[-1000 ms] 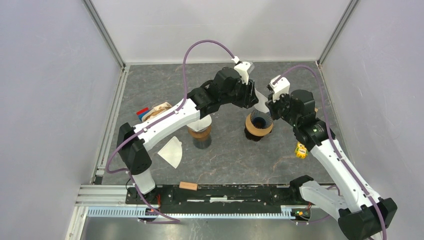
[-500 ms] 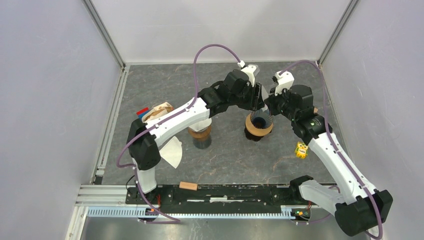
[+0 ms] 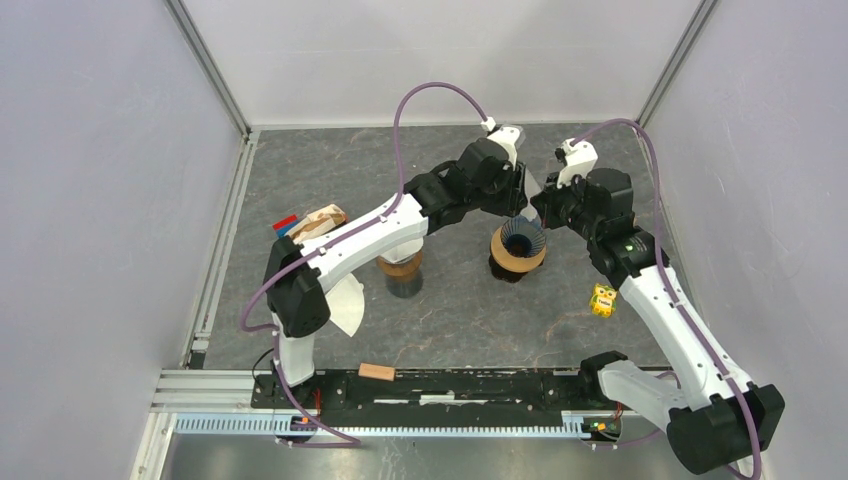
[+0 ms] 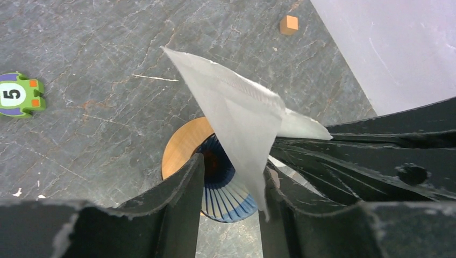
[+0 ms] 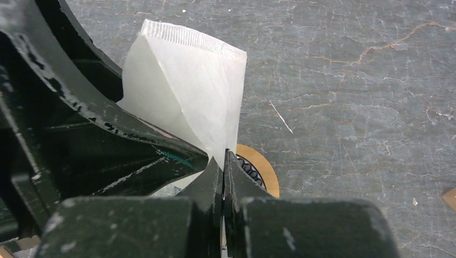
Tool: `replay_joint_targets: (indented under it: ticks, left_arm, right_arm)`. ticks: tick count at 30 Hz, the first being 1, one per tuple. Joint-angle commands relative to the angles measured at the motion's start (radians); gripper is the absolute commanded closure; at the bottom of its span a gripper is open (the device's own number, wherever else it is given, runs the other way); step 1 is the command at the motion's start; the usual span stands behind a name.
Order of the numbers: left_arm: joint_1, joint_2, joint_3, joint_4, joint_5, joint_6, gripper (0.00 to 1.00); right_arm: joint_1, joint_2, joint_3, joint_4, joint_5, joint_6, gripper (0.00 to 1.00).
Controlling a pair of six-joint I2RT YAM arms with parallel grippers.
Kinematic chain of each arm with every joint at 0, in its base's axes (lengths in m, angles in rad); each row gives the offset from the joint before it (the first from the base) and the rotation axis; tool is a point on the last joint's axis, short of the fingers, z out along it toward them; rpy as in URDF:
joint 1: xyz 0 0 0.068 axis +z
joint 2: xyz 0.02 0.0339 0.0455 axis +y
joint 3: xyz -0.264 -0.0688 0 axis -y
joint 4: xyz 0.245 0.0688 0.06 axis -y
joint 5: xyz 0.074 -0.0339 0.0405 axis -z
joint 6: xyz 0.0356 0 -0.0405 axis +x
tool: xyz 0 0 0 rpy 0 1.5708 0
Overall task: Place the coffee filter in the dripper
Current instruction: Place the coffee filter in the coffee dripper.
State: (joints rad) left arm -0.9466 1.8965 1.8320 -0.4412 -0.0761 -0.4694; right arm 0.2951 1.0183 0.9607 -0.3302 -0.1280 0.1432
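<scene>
The white paper coffee filter (image 5: 188,91) hangs folded above the dripper (image 3: 518,243), a blue ribbed cone on a wooden ring. My right gripper (image 5: 223,158) is shut on the filter's lower corner. My left gripper (image 4: 234,166) is open around the filter (image 4: 236,118). The paper rests against the right finger (image 4: 279,199), with a gap to the other finger. Through that gap the dripper (image 4: 226,188) shows directly below. In the top view both grippers meet just behind the dripper, left gripper (image 3: 518,200) and right gripper (image 3: 541,208), with a sliver of filter (image 3: 531,186) between them.
A second wooden stand (image 3: 400,264) sits under the left forearm. A spare white filter (image 3: 343,303) lies at front left. A yellow toy (image 3: 601,299) is on the right and a wooden block (image 3: 377,372) by the near rail. A green number piece (image 4: 19,95) and an orange cube (image 4: 289,24) lie farther off.
The left arm has swung right and its gripper has come around the filter. The right gripper, still holding the filter, has shifted slightly back and right.
</scene>
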Motion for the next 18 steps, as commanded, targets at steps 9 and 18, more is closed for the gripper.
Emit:
replay_joint_targets:
  ticks: [9, 18]
  left_arm:
    - [-0.006, -0.035, -0.021, 0.022, -0.062, 0.130, 0.72]
    - [-0.006, -0.083, -0.078, 0.048, -0.033, 0.191, 0.98]
  right_arm:
    - [-0.016, -0.040, 0.021, 0.025, 0.011, -0.014, 1.00]
    - [-0.016, -0.072, -0.012, 0.023, 0.041, -0.096, 1.00]
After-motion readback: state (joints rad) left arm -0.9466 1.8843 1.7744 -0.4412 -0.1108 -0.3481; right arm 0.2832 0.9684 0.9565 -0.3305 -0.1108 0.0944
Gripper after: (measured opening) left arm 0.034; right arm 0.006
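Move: The filter, pinched by the right hand, has its middle about 3 cm ahead of the left hand, 2 cm to its right and 2 cm above. From the left hand the blue dripper in its wooden collar lies roughly 4 cm ahead, 3 cm right and 13 cm below; the green owl block some 20 cm ahead, 11 cm left, 24 cm down. From the right hand the filter's middle is about 4 cm ahead, 2 cm left and 2 cm up. The left fingers, half open around the filter's near lower edge, close and pinch the paper, while that hand sinks about 2 cm, eases some 1.5 cm left and tilts slightly, its left side rising. Fingers still shut on the filter, the right hand rises and shifts right, each a little over 1 cm, drawing away from the left hand above the dripper. ##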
